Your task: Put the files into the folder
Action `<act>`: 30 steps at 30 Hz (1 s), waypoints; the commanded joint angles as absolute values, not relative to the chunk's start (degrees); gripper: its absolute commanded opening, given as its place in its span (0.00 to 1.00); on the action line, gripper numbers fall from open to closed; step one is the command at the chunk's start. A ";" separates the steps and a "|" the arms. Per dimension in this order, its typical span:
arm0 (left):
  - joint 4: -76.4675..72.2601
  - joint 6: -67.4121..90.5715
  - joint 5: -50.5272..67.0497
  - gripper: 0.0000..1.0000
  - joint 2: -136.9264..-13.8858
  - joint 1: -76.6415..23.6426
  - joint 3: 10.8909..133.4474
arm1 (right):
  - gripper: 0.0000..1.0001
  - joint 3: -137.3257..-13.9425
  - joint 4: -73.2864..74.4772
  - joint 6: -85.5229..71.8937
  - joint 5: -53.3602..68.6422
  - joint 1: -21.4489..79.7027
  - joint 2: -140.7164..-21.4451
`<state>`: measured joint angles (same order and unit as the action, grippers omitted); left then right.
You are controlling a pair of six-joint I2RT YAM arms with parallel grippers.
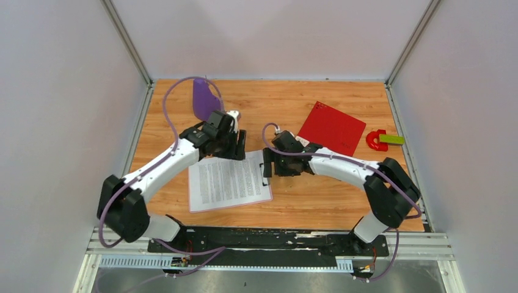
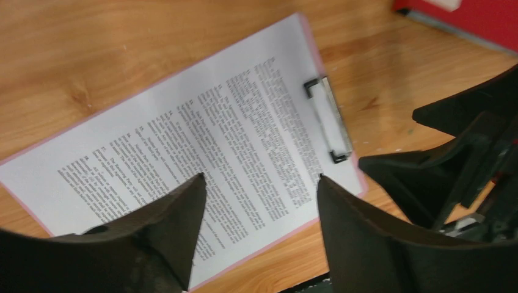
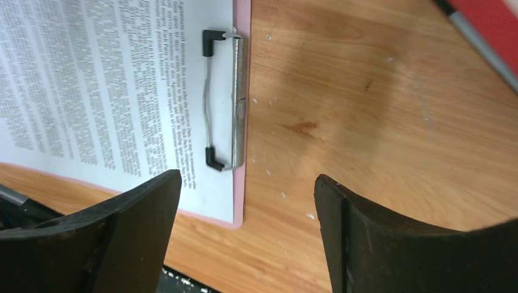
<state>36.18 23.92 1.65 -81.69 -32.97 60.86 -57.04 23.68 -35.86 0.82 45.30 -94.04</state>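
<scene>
The files [image 1: 229,180] lie as white printed sheets on a pink clipboard [image 1: 194,209], their right edge under its metal clip [image 3: 229,101]. The red folder [image 1: 331,128] lies shut and flat at the back right, and its edge shows in both wrist views [image 2: 482,18] [image 3: 495,24]. My left gripper [image 1: 235,146] hovers open over the far edge of the files [image 2: 201,140], nothing between its fingers. Just off the clip end, my right gripper [image 1: 272,166] is open too, above the clipboard's corner [image 3: 239,207] and bare wood.
A purple object [image 1: 204,99] stands at the back left, behind the left arm. A red horseshoe-shaped piece [image 1: 375,140] with a green block [image 1: 391,139] lies at the right edge. The wooden table [image 1: 317,195] is walled on three sides.
</scene>
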 commanded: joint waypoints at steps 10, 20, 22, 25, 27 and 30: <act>44.65 24.13 0.21 1.00 -56.24 -33.30 70.55 | 0.99 -63.45 37.90 -28.15 -14.32 45.18 -66.11; 40.56 25.35 -9.10 1.00 -36.19 -33.24 61.41 | 0.99 -52.16 30.01 -31.56 -18.14 45.19 -54.65; 41.12 26.22 -10.47 1.00 -34.57 -33.24 60.24 | 0.99 -51.71 29.60 -30.78 -16.72 45.20 -54.29; 42.01 26.47 -11.11 1.00 -33.83 -33.31 59.40 | 0.99 -51.34 28.94 -28.73 -14.05 45.22 -53.35; 42.93 26.46 -11.74 1.00 -34.23 -33.24 59.57 | 0.99 -51.17 28.30 -27.34 -13.03 45.24 -52.33; 43.43 26.44 -11.84 1.00 -34.71 -33.31 59.55 | 0.99 -50.71 27.10 -26.23 -12.28 45.19 -50.55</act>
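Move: The clipboard with its sheet already under the clip lies about 10 cm below my left hand, its middle some 6 cm back and 2 cm to the left; a purple stand is roughly 27 cm ahead and 11 cm left of that hand. From my right hand the clip is about 4 cm left, 2 cm ahead and 4 cm below, the clipboard's middle some 17 cm left and 1 cm back, and the red folder about 20 cm ahead and 22 cm to the right. I clear both empty hands quickly off the clipboard. My left hand shoots up about 20 cm, then also draws back and left over the second half, fingers tilting up nearly 40 degrees. My right hand rises about 18 cm while moving some 8 cm right, away from the clip, then sinks slightly, tilting up near 30 degrees. Both grippers spread fully open and touch nothing. ##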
